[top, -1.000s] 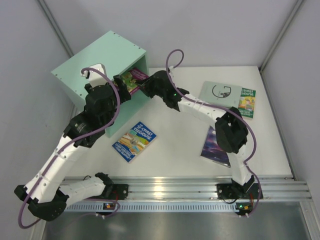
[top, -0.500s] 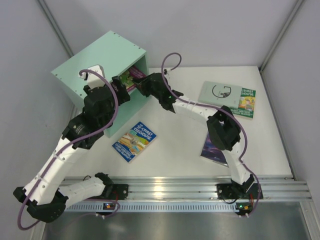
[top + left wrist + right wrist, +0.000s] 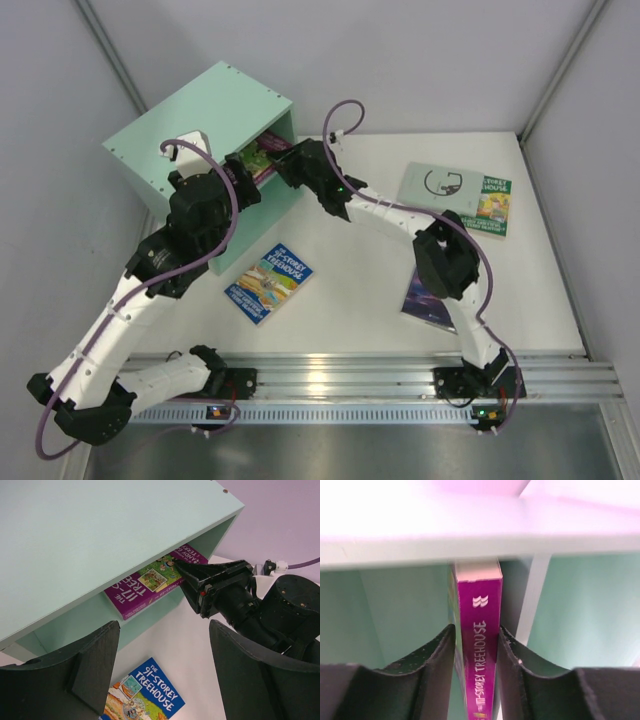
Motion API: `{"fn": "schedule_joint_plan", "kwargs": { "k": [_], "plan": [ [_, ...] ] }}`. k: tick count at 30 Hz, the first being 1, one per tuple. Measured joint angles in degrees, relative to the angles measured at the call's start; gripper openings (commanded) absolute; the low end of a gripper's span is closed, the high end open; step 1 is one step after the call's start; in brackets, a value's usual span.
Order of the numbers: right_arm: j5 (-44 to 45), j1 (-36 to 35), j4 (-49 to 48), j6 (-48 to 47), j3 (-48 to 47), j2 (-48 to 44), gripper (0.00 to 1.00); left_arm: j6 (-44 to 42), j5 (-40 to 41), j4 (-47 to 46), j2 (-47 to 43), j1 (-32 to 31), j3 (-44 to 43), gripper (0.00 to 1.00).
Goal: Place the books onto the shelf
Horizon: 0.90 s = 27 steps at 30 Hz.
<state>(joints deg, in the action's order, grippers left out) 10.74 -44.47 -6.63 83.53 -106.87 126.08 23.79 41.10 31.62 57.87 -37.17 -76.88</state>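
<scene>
The mint-green shelf (image 3: 200, 110) lies at the back left, its opening facing right. A magenta-green book (image 3: 262, 155) (image 3: 150, 582) sits inside on the dividing board, spine outward. My right gripper (image 3: 285, 165) (image 3: 176, 565) (image 3: 476, 635) is at the opening, its fingers lying against both sides of the magenta spine (image 3: 480, 630). My left gripper (image 3: 238, 170) (image 3: 165, 630) hovers open and empty beside the shelf front. Below it a blue-yellow book (image 3: 268, 282) (image 3: 142, 695) lies flat on the table. A dark galaxy book (image 3: 425, 290) is partly hidden under the right arm. A green book (image 3: 492, 207) lies at the right.
A pale mint cover with a black drawing (image 3: 440, 187) lies against the green book's left side. Grey walls close in the white table (image 3: 350, 290) on the left, back and right. An aluminium rail (image 3: 350, 375) runs along the near edge.
The right arm has reached further toward the shelf, carrying the magenta book deeper into the opening. The left arm has barely moved.
</scene>
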Motion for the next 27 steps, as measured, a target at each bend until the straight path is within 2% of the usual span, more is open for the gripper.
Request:
{"fn": "schedule_joint_plan", "kwargs": {
  "k": [8, 14, 20, 27],
  "plan": [
    [3.2, 2.4, 8.0, -1.6, -3.6, -0.1, 0.48, -0.6, 0.0, 0.0, 0.0, 0.0, 0.0, 0.78],
    [3.6, 2.6, 10.6, -2.4, -4.2, -0.3, 0.47, -1.0, 0.0, 0.0, 0.0, 0.0, 0.0, 0.78],
    [3.2, 2.6, 13.6, -2.7, -4.2, -0.3, 0.55, -1.2, 0.0, 0.0, 0.0, 0.0, 0.0, 0.78],
    [2.9, 2.3, 12.5, -4.7, -0.8, -3.1, 0.53, -1.4, 0.0, 0.0, 0.0, 0.0, 0.0, 0.78]
  ]
}}
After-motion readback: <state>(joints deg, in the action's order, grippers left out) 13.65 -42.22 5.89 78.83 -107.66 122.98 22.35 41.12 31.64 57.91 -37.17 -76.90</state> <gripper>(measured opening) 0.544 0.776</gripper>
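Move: Inside the upper compartment of the shelf lies the purple book, its spine still between the right hand's barely opened fingers; its middle is about 6 cm to that hand's left and 1 cm ahead. The shelf's far side panel stands roughly 4 cm ahead and 4 cm to the right, and the blue book lies on the table some 18 cm back, 4 cm left and 23 cm below. From the left hand, the purple book is about 18 cm straight ahead and 15 cm below. Letting go of the purple book's spine, the right hand spreads its fingers from about a third to just over half open and slides some 4 cm to the right, towards the far side panel. It first reaches about 2 cm forward, then eases back out and sinks a little, rolling some 10 degrees so its left side drops. ##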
